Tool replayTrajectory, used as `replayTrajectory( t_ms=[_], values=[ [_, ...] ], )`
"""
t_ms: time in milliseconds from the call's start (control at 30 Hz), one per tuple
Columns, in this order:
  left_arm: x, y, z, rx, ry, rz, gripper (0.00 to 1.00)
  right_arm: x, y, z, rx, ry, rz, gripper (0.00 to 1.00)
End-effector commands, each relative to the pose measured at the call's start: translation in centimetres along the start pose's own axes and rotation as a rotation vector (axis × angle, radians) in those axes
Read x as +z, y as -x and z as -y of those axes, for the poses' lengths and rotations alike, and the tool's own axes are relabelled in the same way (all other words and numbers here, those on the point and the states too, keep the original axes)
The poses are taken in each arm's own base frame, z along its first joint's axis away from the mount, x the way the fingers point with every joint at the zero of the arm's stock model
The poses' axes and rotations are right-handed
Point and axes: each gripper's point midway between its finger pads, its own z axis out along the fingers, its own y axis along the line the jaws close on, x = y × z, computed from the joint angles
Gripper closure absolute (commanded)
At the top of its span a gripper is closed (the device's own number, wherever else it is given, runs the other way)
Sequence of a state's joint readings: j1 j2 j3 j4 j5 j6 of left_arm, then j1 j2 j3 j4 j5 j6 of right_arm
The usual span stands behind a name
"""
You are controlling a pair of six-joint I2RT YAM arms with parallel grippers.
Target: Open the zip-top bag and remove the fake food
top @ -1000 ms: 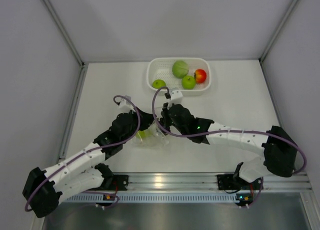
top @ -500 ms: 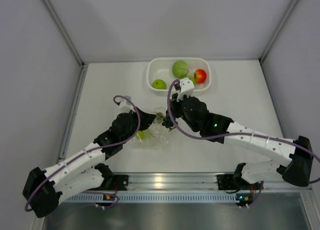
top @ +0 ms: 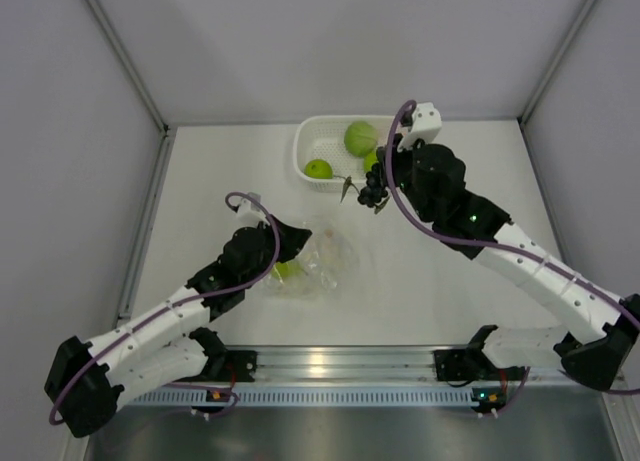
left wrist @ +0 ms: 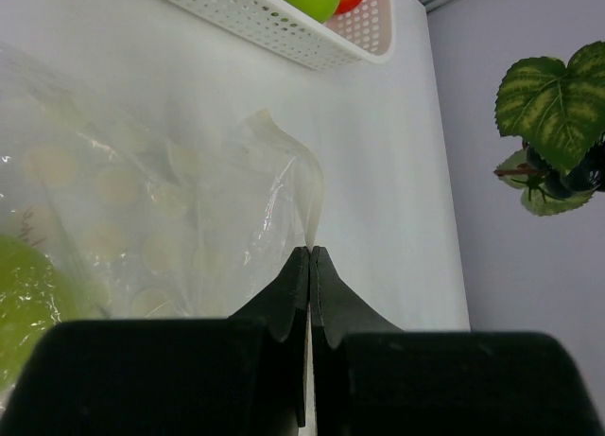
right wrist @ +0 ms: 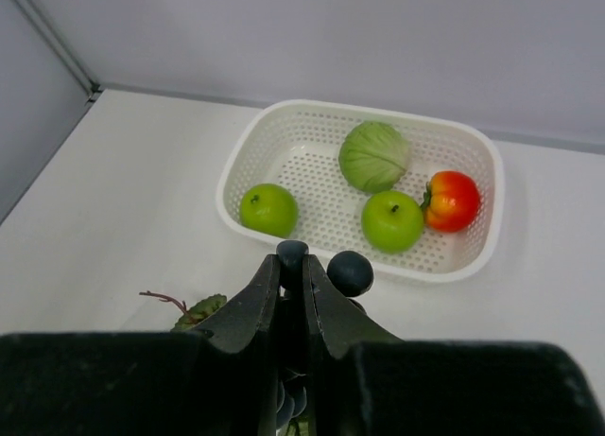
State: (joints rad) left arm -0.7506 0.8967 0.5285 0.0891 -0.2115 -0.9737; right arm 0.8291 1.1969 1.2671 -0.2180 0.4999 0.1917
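Note:
The clear, white-dotted zip-top bag [top: 325,263] lies crumpled on the table with a green fruit [top: 287,270] inside. My left gripper [top: 303,243] is shut on a thin flap of the bag's edge [left wrist: 307,204]. The green fruit [left wrist: 24,299] shows through the plastic at the far left of the left wrist view. My right gripper [top: 383,184] hangs in the air just in front of the basket, shut on the dark grape bunch [top: 372,193] with its green leaf [left wrist: 553,100]. In the right wrist view, grapes [right wrist: 350,272] bulge beside the closed fingers [right wrist: 248,313].
The white perforated basket [right wrist: 224,185] stands at the back of the table. It holds a pale green ball [right wrist: 374,155], two green apples [right wrist: 268,209] [right wrist: 392,220] and a red-yellow apple [right wrist: 452,200]. Grey walls stand on three sides.
My right gripper has lifted the grape bunch away from the bag and carried it back and to the right, toward the basket. The left gripper has kept its pinch on the bag.

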Motion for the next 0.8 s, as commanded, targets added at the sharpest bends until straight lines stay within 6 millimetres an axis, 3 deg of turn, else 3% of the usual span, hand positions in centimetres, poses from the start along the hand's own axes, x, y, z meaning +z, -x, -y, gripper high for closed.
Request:
replayTrajectory(
  t_ms=[0,133,200,300,400,467,500,567,600,633,767],
  values=[
    [-0.2,0.7,0.6,-0.017,-0.024,0.032,1.0,0.5,4.1,1.0,-0.005,-0.002,0.075,1.0],
    [-0.3,0.5,0.7,-0.023,-0.032,0.022,1.0,3.8,4.6,3.4,-0.024,-0.062,0.068,1.0],
    [-0.4,0.6,0.9,-0.026,-0.037,0.022,1.0,5.0,4.9,3.7,-0.042,-0.06,0.079,1.0],
    [-0.5,0.6,1.1,-0.028,-0.045,0.02,1.0,8.7,3.8,5.0,-0.059,-0.067,0.045,1.0],
    [-0.6,0.6,1.4,-0.034,-0.054,0.018,1.0,11.7,4.0,5.3,-0.076,-0.052,0.042,1.0],
    [-0.7,0.6,1.5,-0.038,-0.06,0.015,1.0,13.3,3.5,5.2,-0.1,-0.034,0.034,1.0],
    [-0.7,0.7,1.7,-0.041,-0.064,0.015,1.0,14.7,2.2,5.0,-0.11,-0.027,0.008,1.0],
    [-0.7,0.6,1.8,-0.049,-0.068,0.012,1.0,16.1,2.5,4.6,-0.111,-0.018,0.023,1.0],
    [-0.7,0.6,1.7,-0.05,-0.064,0.009,1.0,17.5,0.8,4.5,-0.121,-0.02,-0.01,1.0],
    [-0.7,0.7,1.9,-0.054,-0.068,0.012,1.0,18.2,1.3,4.6,-0.121,-0.033,0.002,1.0],
    [-0.4,0.8,2.1,-0.047,-0.065,0.01,1.0,21.2,-1.1,5.3,-0.13,-0.094,-0.023,1.0]
  ],
)
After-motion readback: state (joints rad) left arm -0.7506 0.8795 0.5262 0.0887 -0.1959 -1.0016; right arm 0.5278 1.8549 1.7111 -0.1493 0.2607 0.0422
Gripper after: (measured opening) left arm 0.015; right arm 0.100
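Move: Ahead of the right hand, which already holds the black grapes, the white basket's middle lies about 26 cm out, 4 cm left and some 28 cm down. In it, the left green apple is about 22 cm ahead and 16 cm left, the right green apple 23 cm straight ahead, and the cabbage 32 cm ahead and 4 cm left. From the left hand, the basket is about 33 cm ahead and 9 cm right. Carrying the pinched grapes, the right hand sweeps forward about 19 cm from the open table towards the middle of the basket. It first rises a couple of centimetres while drifting slightly right, then sinks some 10 cm from that peak and eases back left, rolling its left side down about 10 degrees. The fingers keep their grip. ##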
